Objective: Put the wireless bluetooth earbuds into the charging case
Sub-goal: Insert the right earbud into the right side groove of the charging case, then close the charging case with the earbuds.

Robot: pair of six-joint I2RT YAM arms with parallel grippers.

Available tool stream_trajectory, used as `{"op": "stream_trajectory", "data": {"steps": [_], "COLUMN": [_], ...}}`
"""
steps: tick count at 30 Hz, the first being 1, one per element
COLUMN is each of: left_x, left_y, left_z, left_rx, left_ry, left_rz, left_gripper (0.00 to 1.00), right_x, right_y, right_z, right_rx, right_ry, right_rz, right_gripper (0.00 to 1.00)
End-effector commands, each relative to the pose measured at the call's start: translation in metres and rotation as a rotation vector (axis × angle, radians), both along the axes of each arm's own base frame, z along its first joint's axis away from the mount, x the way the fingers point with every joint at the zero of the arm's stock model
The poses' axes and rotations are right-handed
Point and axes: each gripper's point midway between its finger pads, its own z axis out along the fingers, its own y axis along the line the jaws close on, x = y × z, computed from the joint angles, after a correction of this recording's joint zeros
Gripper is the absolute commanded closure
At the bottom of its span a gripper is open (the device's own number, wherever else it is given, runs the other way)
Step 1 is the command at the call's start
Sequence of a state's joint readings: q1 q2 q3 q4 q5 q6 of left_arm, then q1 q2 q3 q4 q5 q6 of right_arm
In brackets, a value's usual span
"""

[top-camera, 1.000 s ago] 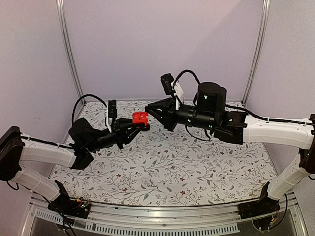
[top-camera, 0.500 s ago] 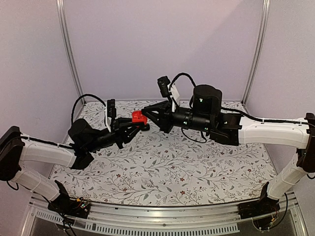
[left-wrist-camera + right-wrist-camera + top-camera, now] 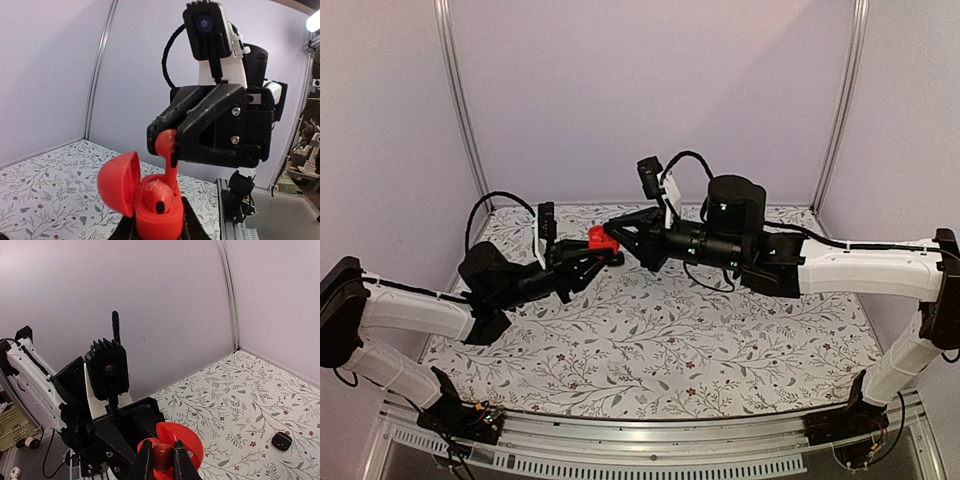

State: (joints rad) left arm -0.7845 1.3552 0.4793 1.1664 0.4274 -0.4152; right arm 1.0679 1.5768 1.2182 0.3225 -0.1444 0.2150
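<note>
My left gripper (image 3: 159, 227) is shut on the body of a red charging case (image 3: 157, 215), holding it upright above the table with its round lid (image 3: 117, 182) swung open to the left. One red earbud (image 3: 156, 192) sits in the case. My right gripper (image 3: 162, 452) is shut on a second red earbud (image 3: 167, 145), gripping its head. That bud's stem points down and reaches into the case beside the seated one. In the top view the two grippers meet at the case (image 3: 601, 238), left gripper (image 3: 607, 257) below, right gripper (image 3: 613, 231) from the right.
A small dark pebble-like object (image 3: 281, 441) lies on the floral tablecloth (image 3: 660, 340) near the middle of the table. Metal corner posts (image 3: 460, 110) and lilac walls close in the back and sides.
My right gripper has moved left with its earbud until it is over the open case. The left arm and the case have stayed still.
</note>
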Motion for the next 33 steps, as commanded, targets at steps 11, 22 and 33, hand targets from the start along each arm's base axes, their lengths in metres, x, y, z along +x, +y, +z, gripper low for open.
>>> {"op": "stream_trajectory", "data": {"steps": [11,22,33], "left_x": [-0.002,0.0,-0.003], "left_y": [0.007,0.009,0.005], "left_z": [0.025,0.029,0.021], "left_rx": [-0.059,-0.065,-0.039], "left_ry": [-0.061,-0.07,-0.06], "left_rz": [0.042,0.06,0.03], "left_gripper": [1.0,1.0,1.0], "right_x": [-0.001,0.0,0.0], "right_y": [0.009,0.005,-0.007], "right_z": [-0.008,-0.006,0.042], "right_rx": [0.013,0.016,0.05], "right_ry": [0.07,0.087,-0.016], "right_rz": [-0.003,-0.021,-0.038], "right_gripper": [0.9,0.78,0.56]}}
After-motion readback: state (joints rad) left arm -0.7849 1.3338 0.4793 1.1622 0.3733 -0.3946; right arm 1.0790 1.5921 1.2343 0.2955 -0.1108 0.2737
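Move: The right gripper already holds the red right earbud with its stem reaching into the case; the right-side groove is some 2 cm below this hand, straight under it. The open red charging case's middle is about 2 cm to its left and 3 cm down. A black case lies on the table roughly 27 cm farther out, about level sideways and 32 cm below. From the left gripper, which holds the red case, the earbud is about 4 cm above and 2 cm right. Ease the right gripper down and slightly left, only about half a centimetre, tipping it some 5 degrees, to bring the earbud into the right-side groove. Meanwhile raise the held case about 1 cm with the left gripper, drifting slightly forward and left. Then keep the right hand nearly in place and spread its fingers to let go of the earbud, while the left keeps its grip. ##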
